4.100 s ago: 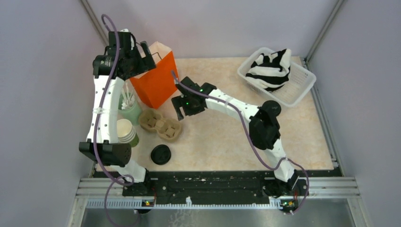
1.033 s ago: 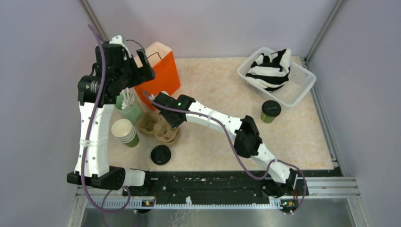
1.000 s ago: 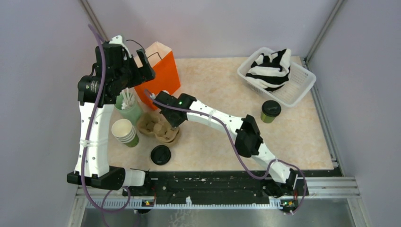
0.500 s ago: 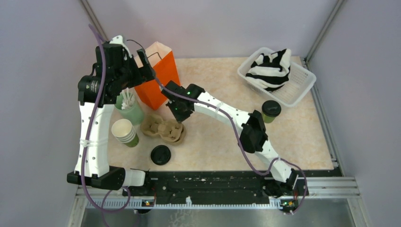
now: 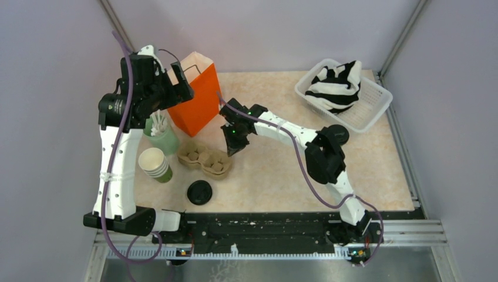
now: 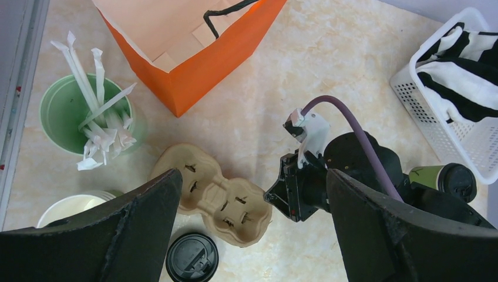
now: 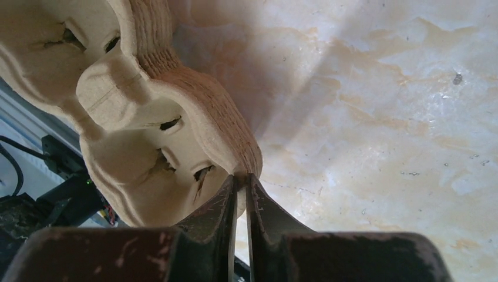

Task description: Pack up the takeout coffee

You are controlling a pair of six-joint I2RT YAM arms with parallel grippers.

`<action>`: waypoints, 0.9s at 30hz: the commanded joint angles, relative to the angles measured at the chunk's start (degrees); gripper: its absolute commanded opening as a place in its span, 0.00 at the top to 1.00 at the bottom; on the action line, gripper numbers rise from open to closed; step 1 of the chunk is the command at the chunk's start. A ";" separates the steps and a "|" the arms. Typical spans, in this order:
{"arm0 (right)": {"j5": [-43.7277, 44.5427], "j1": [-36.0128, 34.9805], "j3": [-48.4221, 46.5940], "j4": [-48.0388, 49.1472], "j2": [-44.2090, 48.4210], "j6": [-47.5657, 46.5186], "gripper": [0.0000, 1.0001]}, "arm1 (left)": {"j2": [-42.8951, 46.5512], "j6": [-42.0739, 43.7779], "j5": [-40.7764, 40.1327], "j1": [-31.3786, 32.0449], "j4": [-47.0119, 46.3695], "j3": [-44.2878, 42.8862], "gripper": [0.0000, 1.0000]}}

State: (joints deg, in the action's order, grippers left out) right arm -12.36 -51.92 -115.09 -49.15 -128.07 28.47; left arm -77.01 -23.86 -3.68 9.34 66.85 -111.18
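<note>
The takeout coffee [image 6: 449, 179], a green cup with a black lid, stands beside the white basket; in the top view my right arm's elbow mostly covers it. My right gripper [image 5: 235, 145] [image 7: 241, 176] is low over the table, far left of the coffee. It is shut on the right rim of a brown cardboard cup carrier [image 5: 207, 160] [image 7: 135, 117]. My left gripper [image 5: 179, 88] hangs open high above the open orange paper bag [image 5: 197, 97] [image 6: 194, 64], holding nothing.
A loose black lid [image 5: 199, 192] lies near the front. A stack of lidless green cups [image 5: 155, 164] and a green cup of wrapped straws [image 5: 160, 132] stand at the left. The white basket [image 5: 376, 108] with striped cloth sits back right.
My right gripper has pulled back to the right from over the cup carrier, and the carrier has slid a little right with it. The left arm has shifted and risen a little.
</note>
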 commanded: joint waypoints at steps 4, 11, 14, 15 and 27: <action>-2.62 -0.37 1.55 4.06 4.85 0.96 0.83 | 0.82 0.74 -0.21 0.24 -2.16 0.53 0.01; 0.23 -1.08 -0.52 1.39 4.10 -1.51 0.76 | 0.64 0.74 0.08 0.24 -2.33 0.72 0.01; 2.69 -2.28 -3.25 -1.69 2.60 -3.17 0.72 | 0.64 0.74 0.08 0.24 -2.40 0.83 0.01; 3.62 -2.64 -4.27 -2.52 2.11 -3.68 0.72 | 0.64 0.74 0.16 0.24 -2.42 0.87 0.01; 17.45 -8.84 -20.89 -14.49 -3.83 -15.41 0.41 | 0.87 0.72 0.14 0.24 -2.36 0.73 0.01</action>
State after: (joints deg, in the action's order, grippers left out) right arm -0.91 -58.52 -130.67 -58.72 -130.85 19.55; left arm -77.01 -23.86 -3.70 9.39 66.50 -110.13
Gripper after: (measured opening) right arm 0.536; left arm 0.987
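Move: The right hand is down at the right-hand end of the cardboard cup carrier, fingertips nearly shut at its rim; the carrier's middle lies about 9 cm to the left, 1 cm back and 2 cm lower. The black lid is some 12 cm back and 10 cm left, the cup stack about 23 cm left and 5 cm back, the orange bag roughly 16 cm ahead and 12 cm left. From the idle left hand the carrier lies some 32 cm below, about 5 cm back and 3 cm right. The right hand stays almost in place at the carrier's right-hand end while its fingers slowly part and let go of the cardboard rim. It then lifts about 4.5 cm, drifting some 2 cm left so that it comes over the end cup well, fingers still spreading to about half open and the wrist tipping the fingertips forward some 15 degrees. ##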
